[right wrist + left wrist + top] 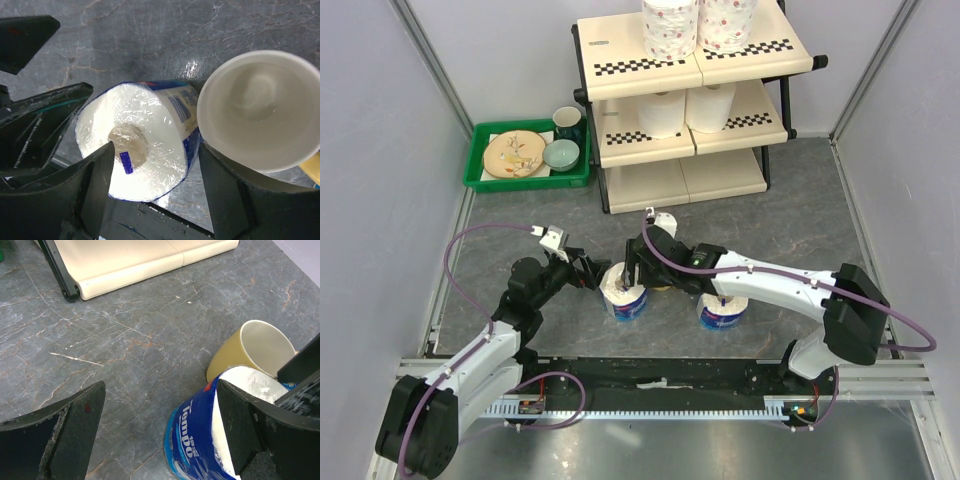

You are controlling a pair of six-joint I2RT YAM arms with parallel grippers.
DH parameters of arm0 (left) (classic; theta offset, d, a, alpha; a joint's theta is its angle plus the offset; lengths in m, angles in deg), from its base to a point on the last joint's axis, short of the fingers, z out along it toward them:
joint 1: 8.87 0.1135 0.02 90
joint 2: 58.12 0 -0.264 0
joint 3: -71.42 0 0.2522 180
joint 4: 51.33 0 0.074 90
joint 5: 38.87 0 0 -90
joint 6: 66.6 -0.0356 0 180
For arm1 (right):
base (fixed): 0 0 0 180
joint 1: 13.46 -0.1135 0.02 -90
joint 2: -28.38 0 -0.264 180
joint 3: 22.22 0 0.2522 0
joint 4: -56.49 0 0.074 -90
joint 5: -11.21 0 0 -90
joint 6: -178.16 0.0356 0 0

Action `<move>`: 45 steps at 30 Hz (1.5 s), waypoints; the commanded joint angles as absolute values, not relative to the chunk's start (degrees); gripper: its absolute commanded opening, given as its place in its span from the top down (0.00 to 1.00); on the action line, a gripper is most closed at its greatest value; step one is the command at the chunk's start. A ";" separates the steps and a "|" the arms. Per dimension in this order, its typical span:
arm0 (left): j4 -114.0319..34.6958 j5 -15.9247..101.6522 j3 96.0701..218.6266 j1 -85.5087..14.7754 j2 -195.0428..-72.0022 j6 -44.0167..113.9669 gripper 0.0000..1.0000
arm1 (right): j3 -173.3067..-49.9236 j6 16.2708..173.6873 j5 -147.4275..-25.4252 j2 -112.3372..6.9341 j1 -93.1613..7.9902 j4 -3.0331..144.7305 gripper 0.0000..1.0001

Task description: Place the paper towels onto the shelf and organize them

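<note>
A blue-wrapped paper towel roll (625,300) (195,435) (150,115) stands on the table below the shelf (610,45). My right gripper (636,272) (155,150) is over it, one finger at its core and the other against its side next to the yellow mug (260,105) (250,347); it is still open, closing on the roll. My left gripper (592,275) (161,387) is open, its right finger touching the same roll. A second blue roll (722,313) stands under the right arm. Two floral rolls (670,25) sit on the top tier, two plain rolls (662,112) on the middle tier.
A green tray (480,160) with a plate, a bowl and a mug sits left of the shelf. The shelf's bottom tier (125,260) lies just beyond the grippers. Grey side walls close in the table on both sides.
</note>
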State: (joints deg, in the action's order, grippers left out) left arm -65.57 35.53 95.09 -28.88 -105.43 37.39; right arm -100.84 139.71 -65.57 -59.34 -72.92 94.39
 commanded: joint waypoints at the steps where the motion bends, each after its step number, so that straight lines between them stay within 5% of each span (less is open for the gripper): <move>1: -67.80 34.34 95.20 -29.08 -105.40 36.84 0.02 | -100.67 141.34 -62.97 -60.74 -74.19 93.46 0.26; 15: -67.80 34.25 95.20 -29.08 -105.58 36.75 0.01 | -101.37 140.02 -61.29 -64.08 -75.24 95.56 0.46; 25: -67.71 36.09 95.02 -29.08 -104.96 37.11 0.02 | -102.16 135.45 -61.56 -57.69 -75.42 94.42 0.73; 37: -66.74 40.93 94.41 -29.08 -103.12 38.25 0.01 | -108.92 132.91 -53.32 -36.15 -75.33 106.72 0.74; 45: -66.66 40.40 94.50 -29.08 -103.55 38.25 0.01 | -113.41 126.05 -47.21 -36.38 -65.78 109.10 0.76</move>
State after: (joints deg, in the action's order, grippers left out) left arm -65.49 39.62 94.52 -28.88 -103.70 37.46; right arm -110.44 130.58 -49.79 -33.92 -72.13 109.13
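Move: The left Tempo paper towel roll stands under the right hand's open fingers, its middle some 3 cm left, 1 cm back and 6 cm below. The yellow cup is snug against the roll, about 5 cm right of this hand, 3 cm ahead and 7 cm below. The other Tempo roll stands roughly 17 cm right and 3 cm back, 6 cm below. From the left hand, the first roll lies about 6 cm right, 2 cm back and 4 cm below. The roll's right-hand wall is straddled by the right fingers, one at the core and one on the cup side; they sink 2 to 3 cm and close part way, pinching the wall. The hand then lifts fast by about 20 cm, swinging some 10 cm right and coming slightly forward at the end, while the fingers tip up about 25 degrees. ##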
